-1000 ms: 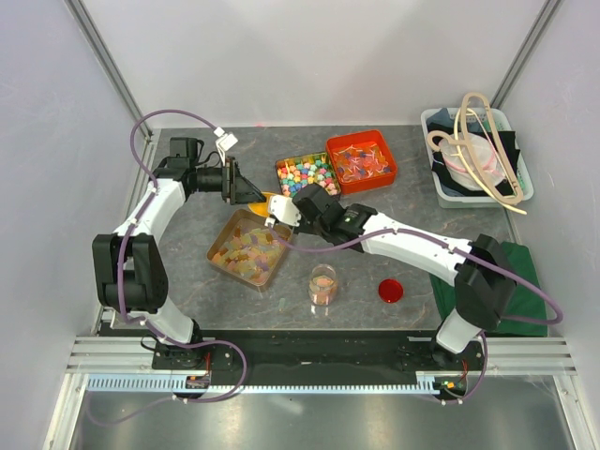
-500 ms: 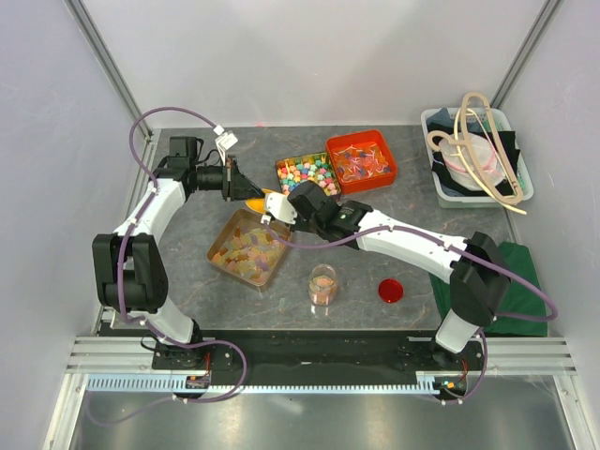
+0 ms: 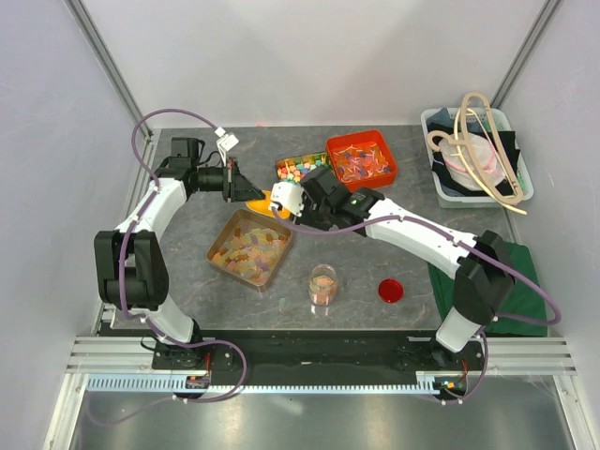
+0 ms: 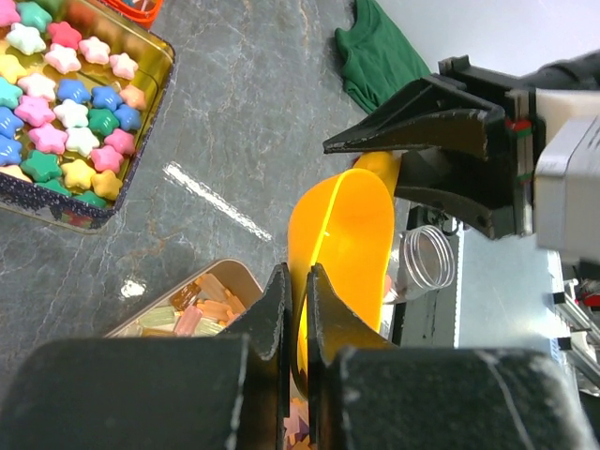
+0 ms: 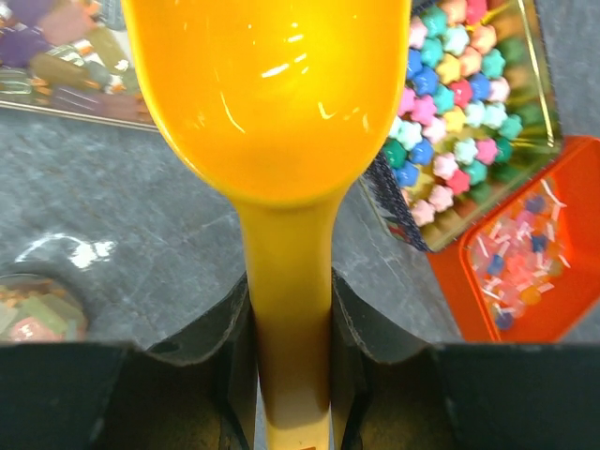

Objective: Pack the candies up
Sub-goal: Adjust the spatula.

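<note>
The candies point(image 3: 247, 247) are pale pastel pieces filling a gold tin at centre left; they also show as candies point(image 4: 190, 313) and candies point(image 5: 58, 45). An empty orange scoop point(image 3: 264, 199) hangs above the table just behind that tin, held from both ends. My left gripper point(image 3: 247, 191) is shut on the rim of the scoop point(image 4: 343, 232), its jaws pinching the thin edge of the bowl at left gripper point(image 4: 295, 278). My right gripper point(image 3: 292, 202) is shut on the handle of the scoop point(image 5: 272, 94), fingers either side at right gripper point(image 5: 286, 302).
A glass jar point(image 3: 322, 284) partly filled with candies stands near the front, a red lid point(image 3: 391, 291) to its right. Behind are a tin of bright star candies point(image 3: 298, 170) and a red tray point(image 3: 364, 159). A white bin point(image 3: 476, 169) and green cloth point(image 3: 520, 281) sit right.
My left gripper has shut on the scoop's rim. The right arm has kept the scoop in nearly the same place.
</note>
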Robot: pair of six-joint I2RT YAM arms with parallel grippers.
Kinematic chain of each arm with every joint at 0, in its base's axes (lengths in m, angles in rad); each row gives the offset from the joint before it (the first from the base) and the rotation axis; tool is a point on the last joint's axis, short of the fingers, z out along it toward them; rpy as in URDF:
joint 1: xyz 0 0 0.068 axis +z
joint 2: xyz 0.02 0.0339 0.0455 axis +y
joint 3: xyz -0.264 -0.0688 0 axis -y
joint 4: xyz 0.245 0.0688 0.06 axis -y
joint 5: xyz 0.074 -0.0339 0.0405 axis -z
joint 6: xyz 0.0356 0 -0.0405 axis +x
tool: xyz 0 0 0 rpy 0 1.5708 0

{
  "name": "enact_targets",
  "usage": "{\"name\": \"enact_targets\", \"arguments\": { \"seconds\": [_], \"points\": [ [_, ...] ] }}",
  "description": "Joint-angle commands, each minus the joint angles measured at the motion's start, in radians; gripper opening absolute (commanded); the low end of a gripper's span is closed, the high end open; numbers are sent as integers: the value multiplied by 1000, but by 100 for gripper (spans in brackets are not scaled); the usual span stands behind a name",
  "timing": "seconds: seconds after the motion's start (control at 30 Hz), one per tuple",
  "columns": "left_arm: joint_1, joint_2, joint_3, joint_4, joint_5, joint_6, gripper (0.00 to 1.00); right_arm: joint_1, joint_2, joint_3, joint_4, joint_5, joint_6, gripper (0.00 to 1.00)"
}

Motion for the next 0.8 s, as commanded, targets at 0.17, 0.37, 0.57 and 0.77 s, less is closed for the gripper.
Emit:
{"name": "enact_targets", "arguments": {
  "seconds": [0.17,0.37,0.57,0.77],
  "points": [
    [-7,12,25,-61,33,15,2,-74,-25,147,87,-381,149,37],
    [-9,16,25,-72,34,28,2,-83,19,212,32,-499,141,55],
    [-7,19,28,-75,39,31,2,-81,35,203,26,-530,131,64],
    [-7,16,28,-83,37,41,2,-81,-2,140,32,-518,92,66]
  ]
}}
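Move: The yellow spatula is held between both hands. Its middle, where the bowl meets the handle, lies some 3 cm left and 1 cm ahead of the right hand at its height; from the left hand, which pinches the bowl's rim, it is about 8 cm right, 3 cm back and 2 cm lower. About 12 cm below the right hand, the star candy tray sits 8 cm ahead and the brown box 8 cm back and 14 cm left. The spatula's handle is let go by the right hand, which first eases back a little while its wrist begins to turn, then opens its fingers from about a third to two thirds. It rises about 6 cm and goes as far left, along the handle towards the bowl, the wrist swinging some 25 degrees so that the fingers point more to the left. The left fingers keep their pinch on the rim, sinking and drawing back barely 1 cm. ##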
